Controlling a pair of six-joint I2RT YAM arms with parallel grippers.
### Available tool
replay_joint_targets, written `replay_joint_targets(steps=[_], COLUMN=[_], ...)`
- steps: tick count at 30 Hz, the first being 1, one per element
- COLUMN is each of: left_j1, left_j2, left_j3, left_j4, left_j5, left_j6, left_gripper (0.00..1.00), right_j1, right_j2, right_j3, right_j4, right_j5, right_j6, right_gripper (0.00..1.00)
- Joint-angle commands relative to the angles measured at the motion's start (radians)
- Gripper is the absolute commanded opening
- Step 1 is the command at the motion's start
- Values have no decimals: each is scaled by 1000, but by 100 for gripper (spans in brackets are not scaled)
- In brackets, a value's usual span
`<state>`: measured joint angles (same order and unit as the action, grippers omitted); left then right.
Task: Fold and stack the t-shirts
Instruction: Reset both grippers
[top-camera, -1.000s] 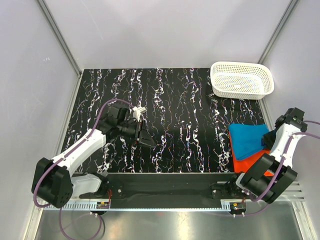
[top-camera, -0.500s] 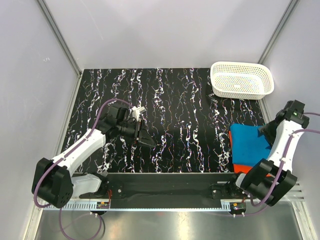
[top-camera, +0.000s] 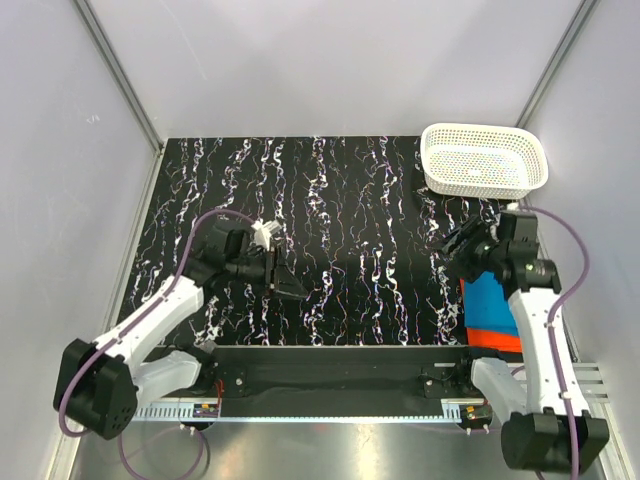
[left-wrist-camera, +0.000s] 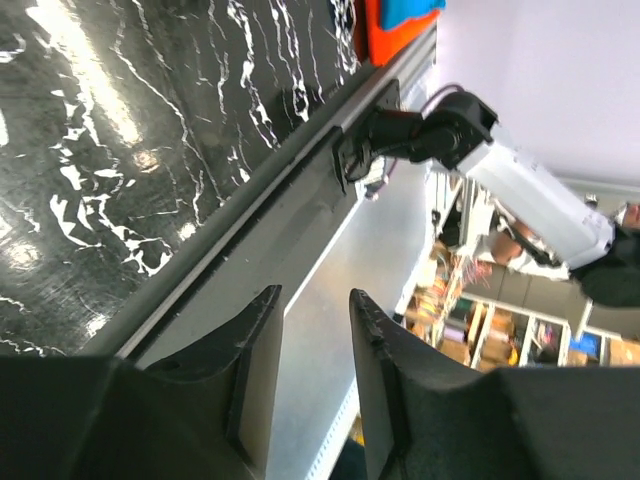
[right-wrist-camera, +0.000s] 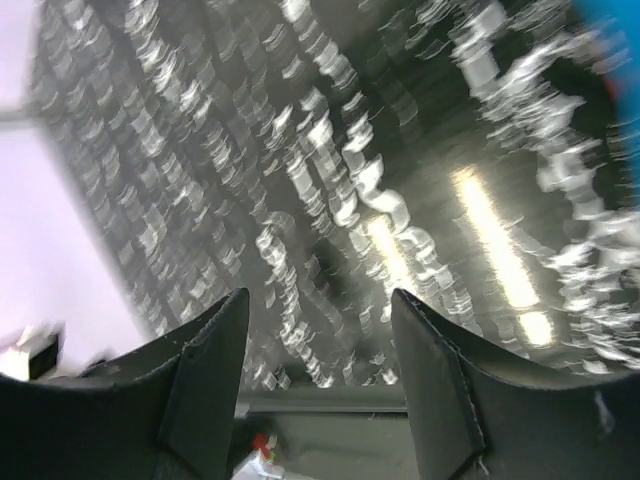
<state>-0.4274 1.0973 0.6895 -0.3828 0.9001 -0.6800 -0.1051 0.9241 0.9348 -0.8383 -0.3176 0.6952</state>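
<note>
A folded bright blue t-shirt (top-camera: 488, 296) lies on top of a folded orange-red t-shirt (top-camera: 495, 340) at the table's near right edge. My right gripper (top-camera: 458, 248) hovers just left of and beyond that stack, pointing toward the table's middle; its jaws stand open and empty (right-wrist-camera: 318, 292). The right wrist view is blurred, with a strip of blue t-shirt (right-wrist-camera: 612, 30) at its top right corner. My left gripper (top-camera: 292, 288) hangs over the table's left half, open with nothing between its fingers (left-wrist-camera: 312, 295). Far off in the left wrist view shows the orange-red t-shirt (left-wrist-camera: 392, 28).
A white perforated basket (top-camera: 485, 160) stands at the far right corner of the black marbled table (top-camera: 350, 200). White walls close in the back and both sides. The metal rail (top-camera: 340, 362) with the arm bases runs along the near edge.
My right arm has left the stack's right side and swung over it toward the table's middle, its jaws opening wide. The left arm has barely moved.
</note>
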Motion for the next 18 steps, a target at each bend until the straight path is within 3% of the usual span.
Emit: replay_joint_targets(steps=[1,6,7,11,13,17,18], left_j1=[7,9,9,7,7,7,7], left_j2=[-100,-261,-292,-523,-615,-887,-1033], left_j3=[-72,-264,-342,-543,-653,-829,-840], left_j4=[100,327,366,565,607,621,561], left_j5=[-79,-173,-184,-263,-288,-328,-339], left_j6=[-84,-318,-363,-588,-650,-823,-811], left_gripper=[39,46,48,57,74,89,89], right_j1=[79,215,223,223,223,223,223], right_j2=[-63,-145,-162,-293,-365,-473,-490], right_j3=[-135,-312,-367,-474,-533,-614,-635], right_j4=[209,373,402,403,407,416,418], right_j5=[-219,-348,-363,-417,-443,-486,-494], right_j6=[98,183,196,243,273,351,354], right_gripper=[67,73,99,100,100,100,100])
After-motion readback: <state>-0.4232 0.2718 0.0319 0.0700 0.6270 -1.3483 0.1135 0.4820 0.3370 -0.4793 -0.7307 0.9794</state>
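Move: The folded stack, blue t-shirt over the orange one, lies about 7 cm back and 15 cm to the right of the right hand, roughly 15 cm below it. The empty white basket is some 27 cm ahead of that hand and 16 cm to its right, also about 15 cm down. From the left hand the stack lies far off, nearly 50 cm to the right and only about 2 cm ahead, some 13 cm lower. Leftward and back, sinking about 6 cm as well, the empty right hand swings some 14 cm level over the table, away from the shirt stack, rolling its left side up and turning counter-clockwise while its fingers spread fully. The left hand eases 3 cm left and 2 cm back, dips about 5 cm then comes halfway up again, swinging its fingers some 30 degrees from rightward towards forward as they open wide. ##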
